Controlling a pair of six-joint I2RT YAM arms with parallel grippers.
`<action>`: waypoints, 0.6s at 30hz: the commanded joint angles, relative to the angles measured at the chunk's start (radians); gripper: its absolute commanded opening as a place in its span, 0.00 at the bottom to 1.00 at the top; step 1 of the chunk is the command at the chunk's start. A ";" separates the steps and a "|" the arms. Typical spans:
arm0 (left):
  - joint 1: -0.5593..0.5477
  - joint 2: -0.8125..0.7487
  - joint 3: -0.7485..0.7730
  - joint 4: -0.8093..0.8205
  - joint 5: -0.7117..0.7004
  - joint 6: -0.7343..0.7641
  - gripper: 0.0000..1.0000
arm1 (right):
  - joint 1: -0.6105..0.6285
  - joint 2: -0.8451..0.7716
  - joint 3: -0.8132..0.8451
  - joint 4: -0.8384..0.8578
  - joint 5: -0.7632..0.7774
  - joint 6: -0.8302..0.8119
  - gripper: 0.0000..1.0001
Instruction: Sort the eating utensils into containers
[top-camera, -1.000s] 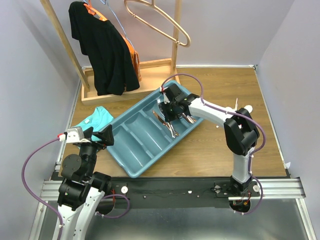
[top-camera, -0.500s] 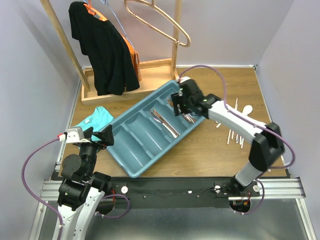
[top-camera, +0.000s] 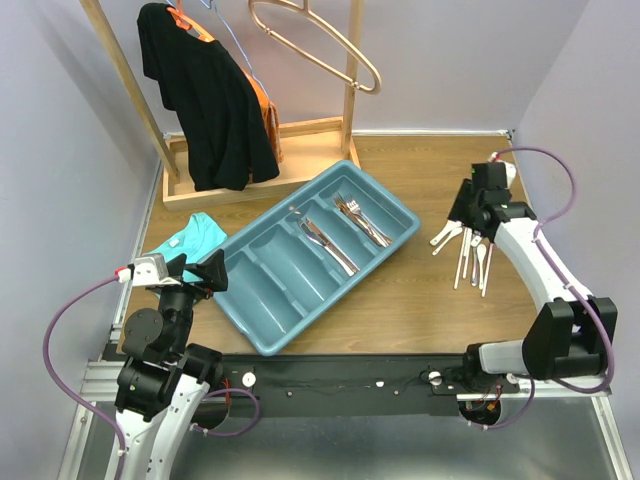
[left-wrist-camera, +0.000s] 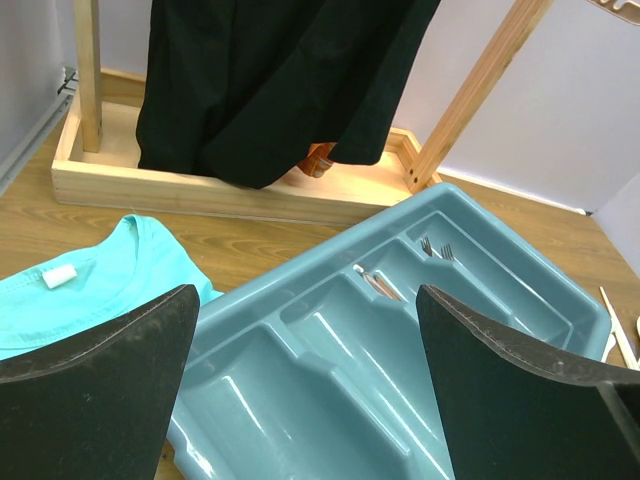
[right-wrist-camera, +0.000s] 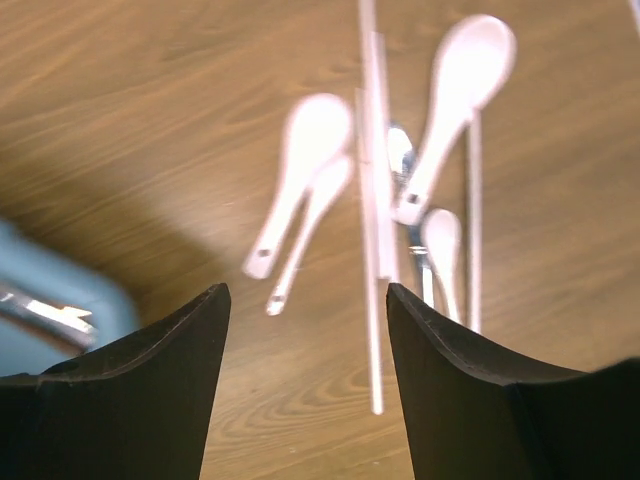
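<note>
The teal tray (top-camera: 262, 292) lies diagonally in mid-table. Silver forks (top-camera: 362, 220) rest in its far right compartment and silver knives (top-camera: 325, 240) in the one beside it. The left wrist view shows the same tray (left-wrist-camera: 330, 370), forks (left-wrist-camera: 435, 248) and a knife (left-wrist-camera: 375, 283). White spoons and pale chopsticks (top-camera: 470, 255) lie loose on the wood to the tray's right. My right gripper (top-camera: 464, 212) hovers over them, open and holding nothing (right-wrist-camera: 305, 330), with the spoons (right-wrist-camera: 300, 170) and a chopstick (right-wrist-camera: 372, 220) below it. My left gripper (top-camera: 197, 270) is open and holds nothing (left-wrist-camera: 305, 340) at the tray's left end.
A wooden rack (top-camera: 250, 180) with a black garment (top-camera: 205, 100) and metal hangers (top-camera: 320, 50) stands at the back left. A teal cloth (top-camera: 185, 240) lies left of the tray. Walls close both sides. The tray's corner (right-wrist-camera: 50, 300) shows at the right wrist view's left edge.
My right arm swung from over the tray's fork compartment to the right, above the loose spoons and chopsticks, and its jaws opened. Forks now lie in the tray. The left arm stayed still.
</note>
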 joint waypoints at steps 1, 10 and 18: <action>-0.005 -0.057 -0.002 0.006 0.000 0.012 0.99 | -0.122 -0.004 -0.064 -0.040 -0.048 0.074 0.70; -0.005 -0.057 0.000 0.006 0.000 0.012 0.99 | -0.287 0.059 -0.153 0.001 -0.164 0.117 0.53; -0.005 -0.056 0.000 0.006 0.000 0.014 0.99 | -0.324 0.139 -0.190 0.054 -0.204 0.111 0.45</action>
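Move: The knife with the shiny handle lies about 6 cm to the right of the right hand, some 2 cm back and 15 cm below. Also on the table, the pair of chopsticks is about 4 cm right and 1 cm ahead of the hand, the teaspoon 8 cm right and 3 cm back, and the right-hand large spoon 9 cm right and 5 cm ahead. From the left hand, the knife lies roughly 60 cm right, 13 cm ahead and 27 cm below. Nothing is touched yet: the empty right hand heads down, right and back towards the knife and teaspoon, sinking about 9 cm. Most of its 7 cm to the right comes early, before it settles into a descent with a backward drift. Meanwhile the wrist turns clockwise, the fingers tip more steeply down, and their gap narrows by about a third, staying open. ##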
